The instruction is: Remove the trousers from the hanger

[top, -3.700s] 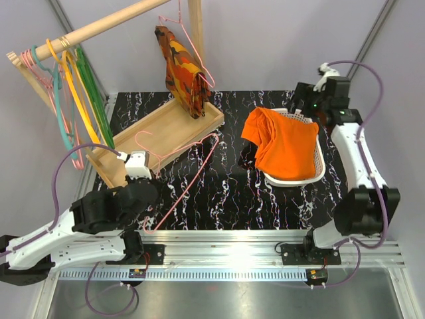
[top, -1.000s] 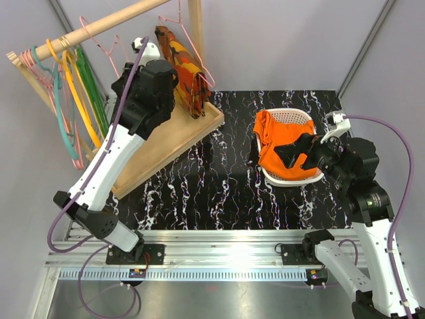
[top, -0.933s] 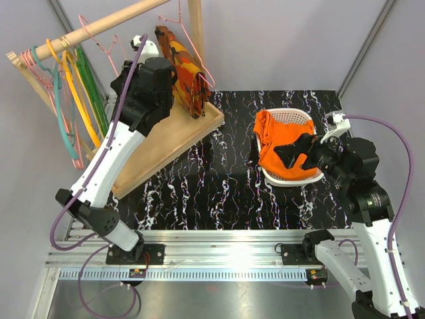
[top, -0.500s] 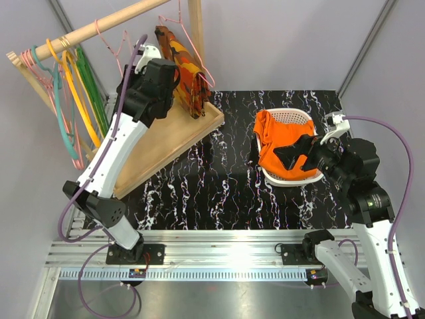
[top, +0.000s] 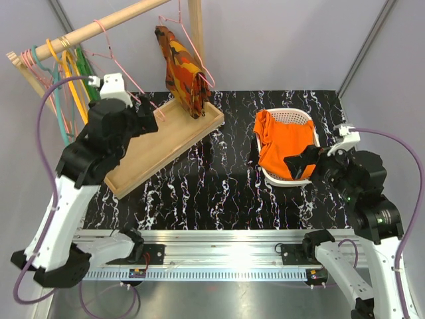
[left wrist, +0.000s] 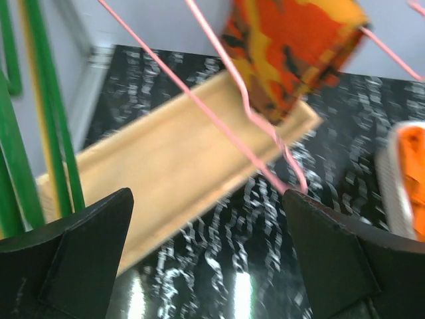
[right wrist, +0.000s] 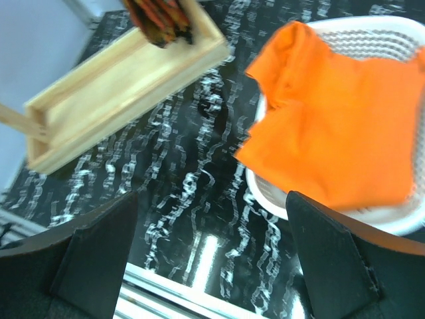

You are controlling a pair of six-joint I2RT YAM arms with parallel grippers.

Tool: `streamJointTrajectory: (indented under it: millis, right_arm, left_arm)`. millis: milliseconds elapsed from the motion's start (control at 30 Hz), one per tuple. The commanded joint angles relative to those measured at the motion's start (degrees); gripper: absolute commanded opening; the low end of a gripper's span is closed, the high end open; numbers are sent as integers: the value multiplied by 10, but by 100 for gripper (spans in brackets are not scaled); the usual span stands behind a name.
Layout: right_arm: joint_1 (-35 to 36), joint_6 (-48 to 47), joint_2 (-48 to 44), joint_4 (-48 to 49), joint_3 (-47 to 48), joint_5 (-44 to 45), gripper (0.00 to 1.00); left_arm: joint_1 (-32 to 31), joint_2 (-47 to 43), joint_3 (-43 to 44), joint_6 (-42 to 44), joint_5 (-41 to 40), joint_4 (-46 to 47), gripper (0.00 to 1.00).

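The plain orange trousers [top: 285,143] lie bunched in a white basket [top: 302,118], off any hanger; they also show in the right wrist view [right wrist: 339,133]. The empty pink wire hanger [top: 101,26] hangs by its hook on the wooden rod, and its wire [left wrist: 219,119] crosses the left wrist view. My left gripper [top: 151,119] is open and empty, just below the hanger's lower corner over the wooden tray; in its own view [left wrist: 209,266] nothing is between the fingers. My right gripper [top: 297,166] is open and empty at the basket's near side [right wrist: 212,266].
A wooden tray [top: 166,136] sits at the back left. A red, orange and yellow patterned garment [top: 182,66] hangs on another pink hanger above it. Green, yellow and teal hangers [top: 66,86] crowd the rod's left end. The basket rim [right wrist: 392,40] shows in the right wrist view.
My left arm has dropped and drawn back from the rod, leaving the pink hanger hanging there. My right gripper has pulled back a little from the basket.
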Motion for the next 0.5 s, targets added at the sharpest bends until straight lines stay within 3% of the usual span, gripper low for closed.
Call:
streamJointTrajectory:
  millis: [0, 133, 467]
  right_arm:
    - [-1, -25, -19, -69, 43, 90, 99]
    - [-1, -45, -38, -131, 66, 136, 99]
    - [1, -49, -107, -158, 72, 198, 100]
  left_arm:
    - [-8, -62, -58, -45, 122, 45, 99]
    - [-12, -154, -124, -61, 136, 40, 99]
    - [-12, -368, -327, -38, 167, 21, 99]
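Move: The empty pink hanger on the rail, already released, has its middle about 9 cm ahead of the left gripper, 5 cm to its left and roughly level. The camouflage trousers hang some 15 cm ahead, 7 cm right and 8 cm lower. The green hanger is about 14 cm left, 7 cm ahead and slightly lower. From the right gripper, the orange trousers in the basket lie some 18 cm ahead, barely left and 28 cm below. Bring the open, empty left gripper about 11 cm back from the pink hanger, starting nearly level and then sinking some 7 cm, while rolling and swinging it clockwise about 10 degrees each. Meanwhile draw the open right gripper back and to the right, about 6 cm each way, away from the orange trousers, turning it some 15 degrees clockwise. ##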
